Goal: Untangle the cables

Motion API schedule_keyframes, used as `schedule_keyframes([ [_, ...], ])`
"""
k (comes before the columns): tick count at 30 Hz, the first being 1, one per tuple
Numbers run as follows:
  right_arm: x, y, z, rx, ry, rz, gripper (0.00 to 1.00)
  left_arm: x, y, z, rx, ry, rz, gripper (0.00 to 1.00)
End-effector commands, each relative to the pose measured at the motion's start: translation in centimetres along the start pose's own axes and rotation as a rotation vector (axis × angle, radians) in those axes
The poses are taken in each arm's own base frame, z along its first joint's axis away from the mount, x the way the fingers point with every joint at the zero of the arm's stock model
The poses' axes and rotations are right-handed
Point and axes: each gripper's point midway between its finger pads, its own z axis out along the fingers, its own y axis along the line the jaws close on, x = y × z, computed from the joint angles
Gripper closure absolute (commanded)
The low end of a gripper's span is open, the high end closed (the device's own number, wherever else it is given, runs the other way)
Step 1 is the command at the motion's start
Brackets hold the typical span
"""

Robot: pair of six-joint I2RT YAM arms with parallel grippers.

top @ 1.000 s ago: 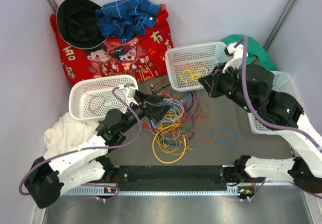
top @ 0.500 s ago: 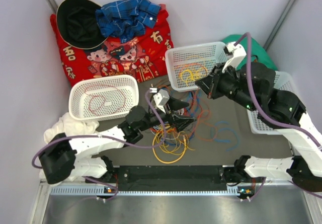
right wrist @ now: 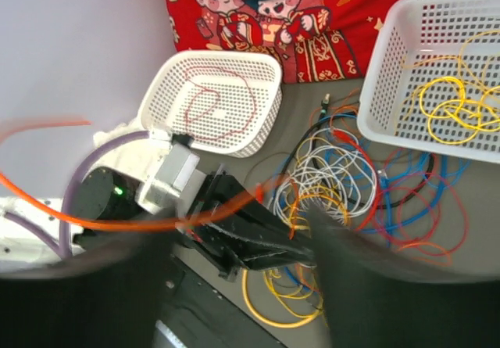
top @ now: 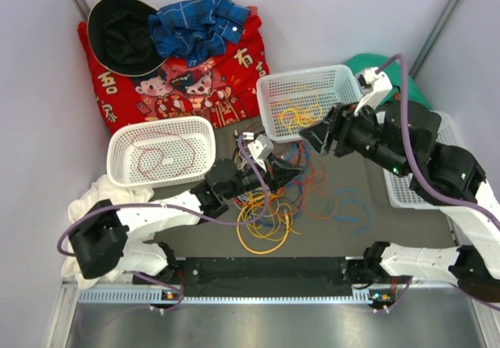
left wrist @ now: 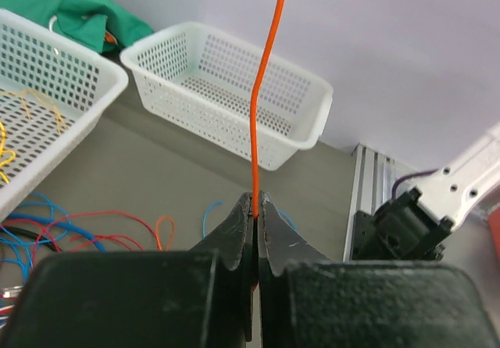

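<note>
The cables (top: 269, 199) lie in a tangled pile of yellow, white, blue, red and orange loops at mid-table, also in the right wrist view (right wrist: 351, 184). My left gripper (top: 287, 171) is over the pile's right side, shut on an orange cable (left wrist: 262, 90) that rises straight up from its tips (left wrist: 255, 207). In the right wrist view this orange cable (right wrist: 117, 221) runs from the left gripper (right wrist: 266, 238) across to the left. My right gripper (top: 311, 134) hovers just above, by the yellow-cable basket; its blurred fingers (right wrist: 375, 285) stand wide apart.
A white basket (top: 125, 141) at left holds a red cable. A back basket (top: 269, 90) holds yellow cables. A third basket (top: 406, 195) is at right, also in the left wrist view (left wrist: 234, 90). Red printed cloth (top: 195, 86), black hat and clothes lie at the back.
My left arm swung right from beside the left basket to over the pile and lifted the orange cable. My right gripper shifted slightly right and up.
</note>
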Motion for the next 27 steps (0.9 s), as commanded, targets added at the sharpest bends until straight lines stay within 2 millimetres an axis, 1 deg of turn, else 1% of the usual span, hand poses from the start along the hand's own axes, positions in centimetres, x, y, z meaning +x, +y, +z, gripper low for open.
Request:
schedule_keyframes([
  [1,-0.5,-1.7,-1.4,0.052,-0.070,-0.025,0.17,-10.3,-1.7,0.1,-0.045,-0.185,-0.018,1.00],
  [2,0.8,-2.5,-1.0,0.078,-0.049,-0.034,0.13,-10.1,-1.0,-0.1,-0.092,-0.140,-0.046,1.00],
  [3,0.9,-2.9,-1.6,0.078,-0.064,-0.039,0.10,-11.8,-0.8,-0.4,-0.132,-0.166,-0.072,1.00],
  [4,1.2,-3.1,-1.6,0.075,-0.071,-0.041,0.09,-14.6,-1.3,-0.3,-0.140,-0.205,-0.084,1.00],
  [5,2.6,-3.6,-0.9,0.079,-0.058,-0.045,0.08,-14.4,-0.5,-0.5,-0.190,-0.162,-0.112,1.00],
  [6,2.9,-3.7,-1.0,0.068,-0.074,-0.040,0.08,-15.5,-0.2,-0.5,-0.220,-0.178,-0.146,1.00],
  [7,3.0,-3.7,-1.7,0.044,-0.096,-0.033,0.08,-17.8,-0.8,-0.6,-0.216,-0.207,-0.158,1.00],
  [8,3.9,-3.9,-1.1,0.032,-0.101,-0.035,0.08,-18.8,-0.4,-0.8,-0.247,-0.226,-0.188,1.00],
  [9,4.2,-3.8,-1.2,0.013,-0.111,-0.040,0.09,-19.3,-0.3,-0.9,-0.259,-0.233,-0.201,1.00],
  [10,5.3,-3.9,-1.3,-0.012,-0.102,-0.046,0.09,-20.9,-0.7,-1.0,-0.253,-0.265,-0.211,1.00],
  [12,5.4,-3.2,-1.1,-0.063,-0.123,-0.049,0.11,-22.0,-0.9,-1.2,-0.254,-0.289,-0.249,1.00],
  [13,6.2,-2.8,-0.8,-0.091,-0.109,-0.053,0.11,-23.4,-1.4,-1.2,-0.241,-0.312,-0.255,1.00],
  [15,6.0,-2.3,-0.7,-0.124,-0.126,-0.056,0.12,-23.9,-1.6,-0.9,-0.233,-0.305,-0.274,1.00],
  [16,6.3,-2.0,-0.4,-0.143,-0.120,-0.059,0.12,-25.0,-2.2,-0.8,-0.212,-0.314,-0.275,1.00],
  [17,6.2,-1.7,-0.3,-0.157,-0.122,-0.062,0.12,-25.0,-2.2,-0.4,-0.209,-0.306,-0.285,1.00],
  [18,5.7,-1.0,-0.1,-0.184,-0.143,-0.061,0.12,-25.4,-2.5,-0.3,-0.200,-0.309,-0.288,1.00],
  [19,5.8,-0.4,-0.1,-0.220,-0.142,-0.067,0.12,-25.9,-2.7,-0.3,-0.195,-0.317,-0.289,1.00],
  [20,5.9,0.0,0.3,-0.233,-0.138,-0.071,0.12,-26.0,-2.7,-0.2,-0.193,-0.319,-0.292,1.00],
  [21,5.4,0.5,0.5,-0.252,-0.155,-0.070,0.12,-26.3,-2.8,-0.2,-0.189,-0.325,-0.294,1.00],
  [24,5.5,1.8,1.3,-0.309,-0.140,-0.075,0.12,-26.4,-2.8,-0.1,-0.187,-0.327,-0.300,1.00],
  [25,5.0,2.1,1.4,-0.317,-0.159,-0.071,0.12,-26.2,-2.7,0.0,-0.190,-0.324,-0.300,1.00],
  [26,5.1,2.6,1.4,-0.346,-0.155,-0.070,0.12,-26.1,-2.7,0.0,-0.191,-0.320,-0.304,1.00],
  [27,5.3,2.8,2.0,-0.348,-0.148,-0.072,0.12,-26.0,-2.6,0.0,-0.193,-0.317,-0.306,1.00],
])
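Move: The left hand already pinches the orange cable. From it, the cable tangle's middle lies about 9 cm ahead, 8 cm left and 24 cm below. The basket with the yellow cable is some 32 cm ahead and 7 cm right, and the loose blue cable about 18 cm right, nearly level. From the right hand, the tangle lies roughly 9 cm ahead, 14 cm left and 41 cm below. Left hand pulls the pinched orange cable up about 24 cm; right opens wider, sinks 10 cm, then swings left. ##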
